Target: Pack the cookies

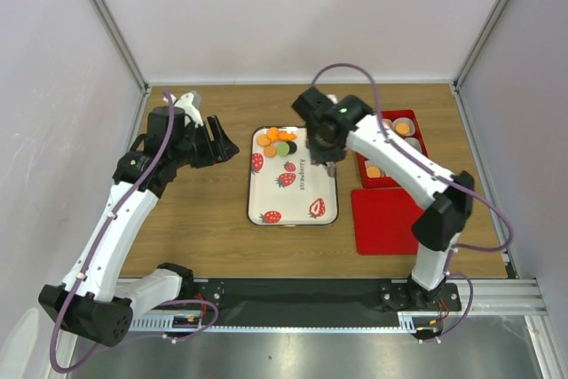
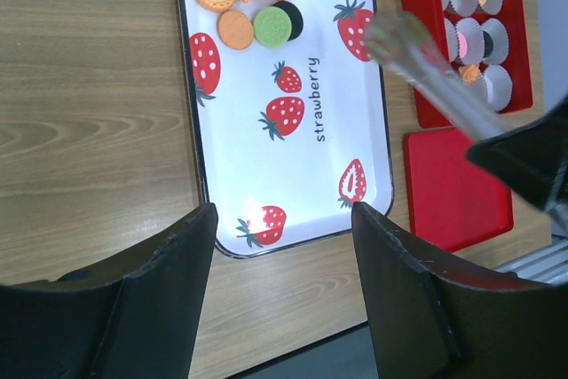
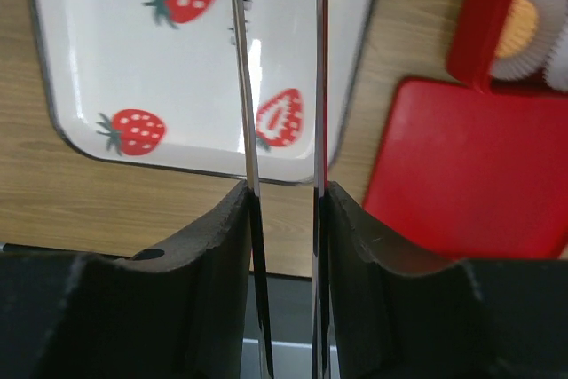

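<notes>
Several cookies (image 1: 280, 141) in orange, tan, green and black lie bunched at the far end of the strawberry tray (image 1: 293, 201); the left wrist view shows the cookies (image 2: 248, 6) too. My right gripper (image 1: 321, 153) hangs over the tray's right side, shut on a pair of metal tongs (image 3: 244, 86) whose two blades run out between its fingers (image 3: 213, 246). No cookie shows between the blades; their tips are cut off. My left gripper (image 2: 284, 215) is open and holds nothing, off the tray's left edge.
A red box (image 1: 419, 135) holding white paper cups, some with cookies in them, stands right of the tray. Its red lid (image 1: 386, 219) lies flat in front of it. White walls close in the wooden table on three sides.
</notes>
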{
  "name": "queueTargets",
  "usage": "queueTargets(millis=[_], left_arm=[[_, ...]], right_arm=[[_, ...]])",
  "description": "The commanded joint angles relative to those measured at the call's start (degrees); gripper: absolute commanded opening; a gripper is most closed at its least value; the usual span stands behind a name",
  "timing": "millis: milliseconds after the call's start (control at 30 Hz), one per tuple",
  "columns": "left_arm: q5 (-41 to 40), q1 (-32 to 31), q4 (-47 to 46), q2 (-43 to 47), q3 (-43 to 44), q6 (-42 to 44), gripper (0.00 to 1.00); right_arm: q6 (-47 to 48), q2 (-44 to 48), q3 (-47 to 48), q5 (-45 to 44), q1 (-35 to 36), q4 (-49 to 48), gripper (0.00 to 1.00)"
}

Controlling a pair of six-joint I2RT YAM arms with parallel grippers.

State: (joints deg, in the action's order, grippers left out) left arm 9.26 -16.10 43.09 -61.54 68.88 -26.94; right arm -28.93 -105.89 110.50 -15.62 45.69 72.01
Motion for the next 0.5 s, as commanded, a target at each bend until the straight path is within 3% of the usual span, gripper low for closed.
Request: queueTargets(millis=[0,467], left_arm=[[1.8,0.5,-2.9,-0.2,-0.4,-0.4,0.68],[4.8,0.5,-4.3,-2.0,-0.9,-0.5,0.68]], right_arm=[[-1.7,8.6,-3.8,-1.8,-4.5,1.5,0.29],[-2.2,24.3,-20.4,-3.0,-22.0,2.4,0.31]])
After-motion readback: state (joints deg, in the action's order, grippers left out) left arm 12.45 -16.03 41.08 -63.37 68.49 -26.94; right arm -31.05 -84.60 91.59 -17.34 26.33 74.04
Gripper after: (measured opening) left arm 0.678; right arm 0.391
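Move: The red box of paper cups lies about 22 cm to the right of the right hand and 12 cm ahead, some 17 cm below it. Its red lid lies 21 cm to the right and 8 cm back. The white tray's middle is 9 cm to the left and 6 cm ahead, with the remaining cookies about 14 cm to the left and 16 cm ahead. From the left hand, the box is roughly 46 cm to the right, 14 cm ahead and 23 cm below. Swinging fast to the right, about 16 cm, the right hand carries the tongs off the tray and across to the near left part of the red box, turning some 20 degrees clockwise on the way. The fingers keep the tongs squeezed, a green cookie held at their tips, and stay well above the table. ##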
